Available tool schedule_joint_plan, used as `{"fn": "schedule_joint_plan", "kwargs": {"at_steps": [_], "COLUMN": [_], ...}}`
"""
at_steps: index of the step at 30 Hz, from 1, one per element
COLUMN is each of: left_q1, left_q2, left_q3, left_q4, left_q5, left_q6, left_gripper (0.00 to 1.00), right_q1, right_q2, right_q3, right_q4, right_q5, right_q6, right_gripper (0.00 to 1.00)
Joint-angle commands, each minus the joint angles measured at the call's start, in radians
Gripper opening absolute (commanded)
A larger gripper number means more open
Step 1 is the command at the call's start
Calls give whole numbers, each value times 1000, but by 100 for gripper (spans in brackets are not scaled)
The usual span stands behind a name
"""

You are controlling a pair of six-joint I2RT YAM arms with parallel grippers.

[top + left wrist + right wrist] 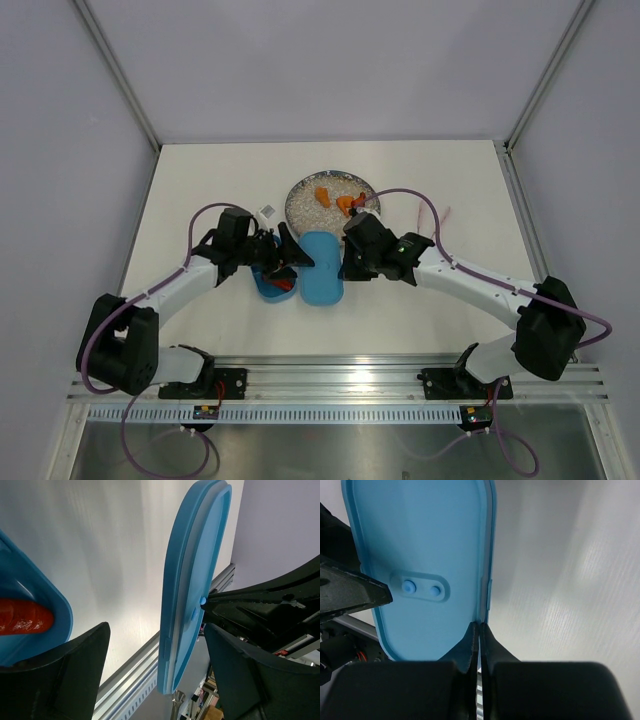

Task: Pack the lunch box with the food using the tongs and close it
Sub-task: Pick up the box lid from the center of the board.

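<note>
My right gripper [481, 632] is shut on the rim of the flat blue lid [420, 565] and holds it broad side up above the table. Seen from above, the lid [322, 268] hangs just right of the blue lunch box [266, 287], which holds a red sausage [283, 286]. My left gripper [157, 680] is open; the lid [192, 590] is between its fingers, nearer the right one. A corner of the box [55, 605] with the sausage [25, 617] shows at the left. Orange chunks [345, 203] lie on the plate. The pale tongs [447, 214] lie at the right.
The round speckled glass plate [300, 205] sits just behind the lid and both grippers. A small white piece [267, 212] lies left of the plate. The aluminium rail [340, 380] runs along the near table edge. Grey walls enclose the table.
</note>
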Motion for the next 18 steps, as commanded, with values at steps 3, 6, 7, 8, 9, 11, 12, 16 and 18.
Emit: {"fn": "schedule_joint_plan", "kwargs": {"at_steps": [3,6,7,8,9,11,12,16,18], "left_q1": [-13,-15,-15,-15,-15,-15,-15,-15,-15], "left_q2": [11,-2,-6,-17,-23,-34,-46,-66,-78], "left_q3": [2,2,1,2,4,10,13,48,68], "left_q4": [95,95,93,88,78,64,43,-34,-77], "left_q5": [41,30,27,21,18,1,-2,-37,-51], "left_q6": [-25,-27,-28,-27,-27,-19,-16,15,27], "left_gripper": [67,52,49,44,35,25,19,0,0], "right_q1": [4,4,4,4,4,4,4,5,4], "right_q2": [-30,-22,-21,-19,-13,-4,10,41,58], "right_q3": [45,46,46,45,46,46,46,46,54], "right_q4": [58,58,58,56,56,48,47,48,54], "right_q5": [-29,-32,-32,-33,-33,-38,-41,-55,-55], "right_q6": [13,19,19,22,22,24,25,35,38], "right_gripper": [0,0,0,0,0,0,0,0,0]}}
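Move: Just to the right of the open left fingers, the lid hangs in the air, its middle about 4 cm to the hand's right and level with it. The lunch box lies on the table some 8 cm to the left hand's left and 7 cm below, the red sausage in it 6 cm left and 4 cm back; the round tray is 14 cm ahead, 7 cm right. From the right hand, already holding the lid's right edge, the lid's middle is about 5 cm left and the lunch box 17 cm left. Closing its wide-open fingers, the left hand pinches the near edge of the lid between them, staying almost in place but for a rise of about 2 cm as they shut. The right hand keeps its pinch on the opposite edge and, after hovering, sinks about 1 cm while easing about 1 cm left towards the left hand. ##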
